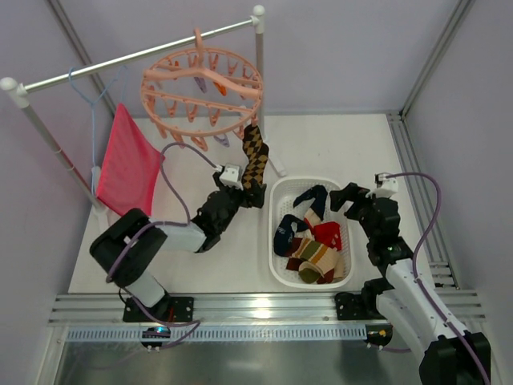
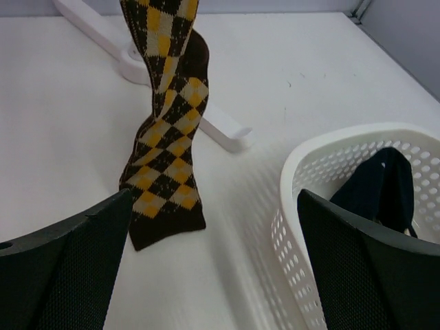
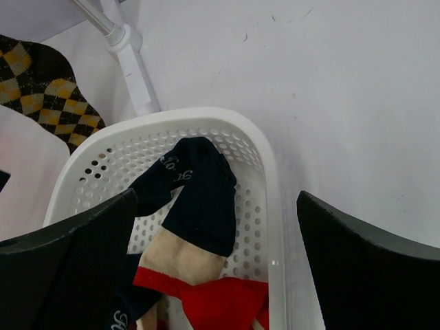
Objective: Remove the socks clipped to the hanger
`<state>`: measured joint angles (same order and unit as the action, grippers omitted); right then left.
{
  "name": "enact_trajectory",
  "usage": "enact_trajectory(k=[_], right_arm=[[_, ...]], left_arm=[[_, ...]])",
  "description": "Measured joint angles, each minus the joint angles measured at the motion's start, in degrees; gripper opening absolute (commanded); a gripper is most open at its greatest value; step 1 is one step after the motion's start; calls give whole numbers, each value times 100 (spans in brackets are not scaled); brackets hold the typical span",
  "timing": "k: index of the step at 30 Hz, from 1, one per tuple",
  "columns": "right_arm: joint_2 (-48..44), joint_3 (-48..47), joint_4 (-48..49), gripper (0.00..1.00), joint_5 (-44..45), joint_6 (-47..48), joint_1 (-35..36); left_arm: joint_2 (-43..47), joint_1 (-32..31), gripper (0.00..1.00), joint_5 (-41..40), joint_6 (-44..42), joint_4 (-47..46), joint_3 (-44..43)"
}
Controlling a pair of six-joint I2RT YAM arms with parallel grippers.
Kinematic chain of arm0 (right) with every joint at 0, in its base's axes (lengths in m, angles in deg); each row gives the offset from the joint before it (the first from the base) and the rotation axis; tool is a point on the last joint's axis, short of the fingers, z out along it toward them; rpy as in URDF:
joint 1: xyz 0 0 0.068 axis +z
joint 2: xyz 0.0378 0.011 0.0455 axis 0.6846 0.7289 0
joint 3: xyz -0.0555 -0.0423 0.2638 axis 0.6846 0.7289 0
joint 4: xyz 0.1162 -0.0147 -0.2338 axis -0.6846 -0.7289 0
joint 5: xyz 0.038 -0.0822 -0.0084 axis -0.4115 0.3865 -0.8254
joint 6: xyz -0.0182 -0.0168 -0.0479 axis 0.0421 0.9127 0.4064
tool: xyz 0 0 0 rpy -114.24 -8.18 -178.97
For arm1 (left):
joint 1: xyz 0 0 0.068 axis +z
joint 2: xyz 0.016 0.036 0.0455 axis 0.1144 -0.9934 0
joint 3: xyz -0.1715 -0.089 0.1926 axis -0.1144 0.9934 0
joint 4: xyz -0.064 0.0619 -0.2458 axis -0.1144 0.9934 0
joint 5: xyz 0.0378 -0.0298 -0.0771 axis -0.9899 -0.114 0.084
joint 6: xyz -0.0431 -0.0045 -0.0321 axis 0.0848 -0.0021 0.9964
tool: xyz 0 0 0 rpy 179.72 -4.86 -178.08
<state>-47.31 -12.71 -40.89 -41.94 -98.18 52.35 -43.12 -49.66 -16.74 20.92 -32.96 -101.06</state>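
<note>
The salmon-pink ring hanger (image 1: 200, 88) hangs from the white rail. A brown-tan diamond-patterned sock (image 1: 255, 156) dangles from a clip at its front right, its cuff near the table (image 2: 165, 137). My left gripper (image 1: 252, 195) is low beside the cuff, open and empty (image 2: 214, 206); the sock lies just ahead of its left finger (image 2: 69, 275). Navy (image 1: 309, 200), red (image 1: 327, 234) and striped (image 1: 317, 261) socks lie in the white basket (image 1: 313, 181). My right gripper (image 1: 346, 198) hovers open over the basket's far right corner (image 3: 216, 199), above the navy sock (image 3: 199, 199).
A pink-red cloth (image 1: 128, 160) and a light-blue wire hanger (image 1: 88, 104) hang at the left of the drying rack (image 1: 136, 56). The rack's white foot (image 2: 213, 130) lies on the table behind the sock. The basket rim (image 2: 357, 134) is close to my left gripper's right finger.
</note>
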Motion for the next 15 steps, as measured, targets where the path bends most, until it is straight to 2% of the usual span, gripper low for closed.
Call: enact_trajectory(k=[6,15], right_arm=[[72,24,94,98,-221,9,0],[151,24,328,97,-402,26,0]], left_arm=[[-1248,146,100,-61,-55,-1051,-616],[-1976,299,100,-367,-367,-1528,-1475]])
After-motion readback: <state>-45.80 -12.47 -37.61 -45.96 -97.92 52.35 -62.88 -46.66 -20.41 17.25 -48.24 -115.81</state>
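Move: The last sock, the checked one, hangs about 12 cm ahead of the left hand and 1 cm to its right, its middle some 2 cm above hand height. The white stand foot lies about 11 cm ahead and 5 cm right, 13 cm below; the basket's middle is roughly 16 cm to the right, 9 cm back and 11 cm below. From the right hand the sock is some 12 cm ahead and 22 cm left. The left hand, its fingers still wide open, reaches forward about 8 cm and drifts some 2 cm to its right, heading straight for the checked sock that hangs from the ring hanger. On the way it dips slightly, then rises a couple of centimetres, while the wrist tips the fingers up by roughly 10 degrees and swings them a little counter-clockwise, bringing the sock nearer the middle of the open gap without visibly closing on it. ##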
